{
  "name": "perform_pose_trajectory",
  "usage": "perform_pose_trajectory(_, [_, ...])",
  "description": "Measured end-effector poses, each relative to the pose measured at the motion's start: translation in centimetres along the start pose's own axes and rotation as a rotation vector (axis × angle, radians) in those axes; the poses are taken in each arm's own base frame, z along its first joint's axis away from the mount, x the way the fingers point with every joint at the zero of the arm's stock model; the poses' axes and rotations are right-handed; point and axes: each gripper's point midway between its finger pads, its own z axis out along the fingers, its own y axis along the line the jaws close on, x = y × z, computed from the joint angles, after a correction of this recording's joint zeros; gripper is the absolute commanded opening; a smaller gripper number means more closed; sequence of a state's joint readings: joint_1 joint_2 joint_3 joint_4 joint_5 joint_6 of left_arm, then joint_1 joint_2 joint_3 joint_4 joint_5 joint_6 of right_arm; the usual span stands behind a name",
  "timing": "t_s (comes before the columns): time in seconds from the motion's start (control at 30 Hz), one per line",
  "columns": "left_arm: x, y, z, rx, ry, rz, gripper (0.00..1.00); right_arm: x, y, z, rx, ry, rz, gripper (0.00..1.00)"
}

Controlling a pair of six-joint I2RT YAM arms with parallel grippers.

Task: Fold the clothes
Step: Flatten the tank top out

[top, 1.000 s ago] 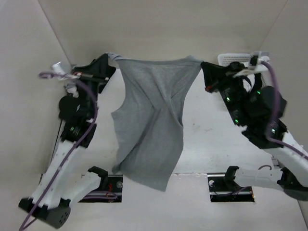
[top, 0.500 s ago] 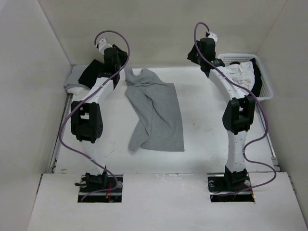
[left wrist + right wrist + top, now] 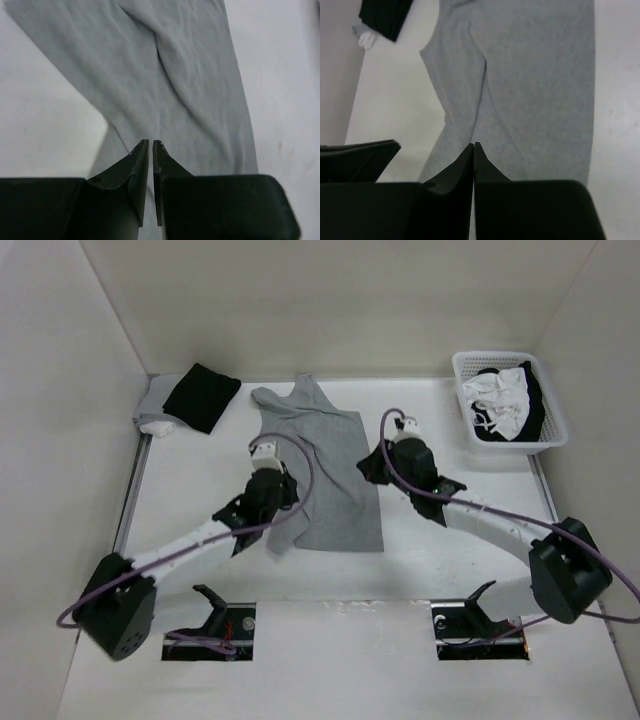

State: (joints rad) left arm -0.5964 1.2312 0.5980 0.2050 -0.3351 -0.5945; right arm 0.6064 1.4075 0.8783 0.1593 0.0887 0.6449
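Observation:
The clothes, a light grey tank top, lie on the white table with the neck and straps toward the back wall. The left side is folded in along a long crease, and the lower left corner is bunched. My left gripper hovers low over the lower left part of the top. In the left wrist view its jaws are shut, with only a hairline slit and no fabric between them. My right gripper sits at the top's right edge. Its jaws are shut above the grey fabric and hold nothing.
A white basket at the back right holds white and black garments. A black cloth square lies on a pale folded item at the back left, and the black cloth square also shows in the right wrist view. White walls enclose the table.
A second ago both grippers held the top up, spread by its shoulders. They laid it down and let go. Both arms have since come back low over its middle, jaws shut.

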Motion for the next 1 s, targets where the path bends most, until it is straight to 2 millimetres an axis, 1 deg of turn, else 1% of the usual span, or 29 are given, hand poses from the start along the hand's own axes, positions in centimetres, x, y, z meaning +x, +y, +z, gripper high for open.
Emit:
perform_pose_trajectory(0.07, [2.2, -1.2, -3.3, 0.043, 0.034, 0.084, 0.16, 3.1, -0.9, -1.3, -0.002, 0.039, 0.003, 0.08])
perform_pose_trajectory(0.13, [3.3, -2.7, -6.3, 0.092, 0.048, 0.149, 0.24, 5.7, -2.1, -2.7, 0.009, 0.077, 0.008, 0.12])
perform_pose_trajectory(0.2, [4.0, -3.5, -8.5, 0.113, 0.057, 0.19, 0.32, 7.8, -3.1, -4.2, 0.018, 0.1, 0.014, 0.18])
perform_pose_trajectory(0.3, [6.6, -3.0, -10.5, 0.072, 0.13, 0.275, 0.38, 9.4, -3.7, -6.4, 0.003, 0.1, 0.023, 0.23])
perform_pose_trajectory(0.37, [8.8, -2.2, -11.2, 0.013, 0.196, 0.348, 0.4, 9.6, -3.8, -7.5, -0.013, 0.086, 0.034, 0.26])
perform_pose_trajectory(0.47, [11.5, 0.1, -11.5, -0.11, 0.279, 0.478, 0.42, 9.2, -3.9, -8.4, -0.029, 0.051, 0.056, 0.27])
perform_pose_trajectory(0.57, [13.0, 2.0, -11.9, -0.207, 0.328, 0.582, 0.42, 8.9, -3.9, -9.0, -0.041, 0.031, 0.069, 0.28])
perform_pose_trajectory(0.63, [13.2, 2.9, -12.3, -0.254, 0.338, 0.612, 0.43, 8.8, -3.9, -9.2, -0.046, 0.025, 0.073, 0.29])
perform_pose_trajectory(0.73, [12.9, 3.9, -12.8, -0.299, 0.334, 0.62, 0.44, 8.8, -3.9, -9.2, -0.046, 0.024, 0.077, 0.29])
perform_pose_trajectory(0.83, [12.8, 4.3, -13.0, -0.319, 0.331, 0.622, 0.43, 8.8, -3.9, -9.1, -0.042, 0.026, 0.076, 0.29])
perform_pose_trajectory(1.0, [12.8, 4.4, -13.1, -0.325, 0.331, 0.619, 0.42, 9.0, -4.1, -9.0, -0.036, 0.032, 0.075, 0.3])
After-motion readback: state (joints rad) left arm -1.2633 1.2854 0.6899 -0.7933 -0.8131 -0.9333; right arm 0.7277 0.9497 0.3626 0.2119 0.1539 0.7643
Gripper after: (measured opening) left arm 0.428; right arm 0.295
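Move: The tank top's narrow folded flap at its near-left corner lies about 15 cm back from the left hand, 2 cm to its left and 12 cm below. The middle of the near hem is some 16 cm back and 11 cm right of that hand. The near-right corner lies roughly 19 cm back, 4 cm right and 17 cm below the right hand; the flap is 19 cm back and 19 cm left of it. Towards the tank top's near-left flap the left hand pulls back about 17 cm, barely climbing at first, then sinks to finish some 7 cm lower, rolling its left side up about 40 degrees, tipping down and opening its fingers partway. The right hand draws back, down and slightly right towards the near-right corner, opening a little, then hovers. ##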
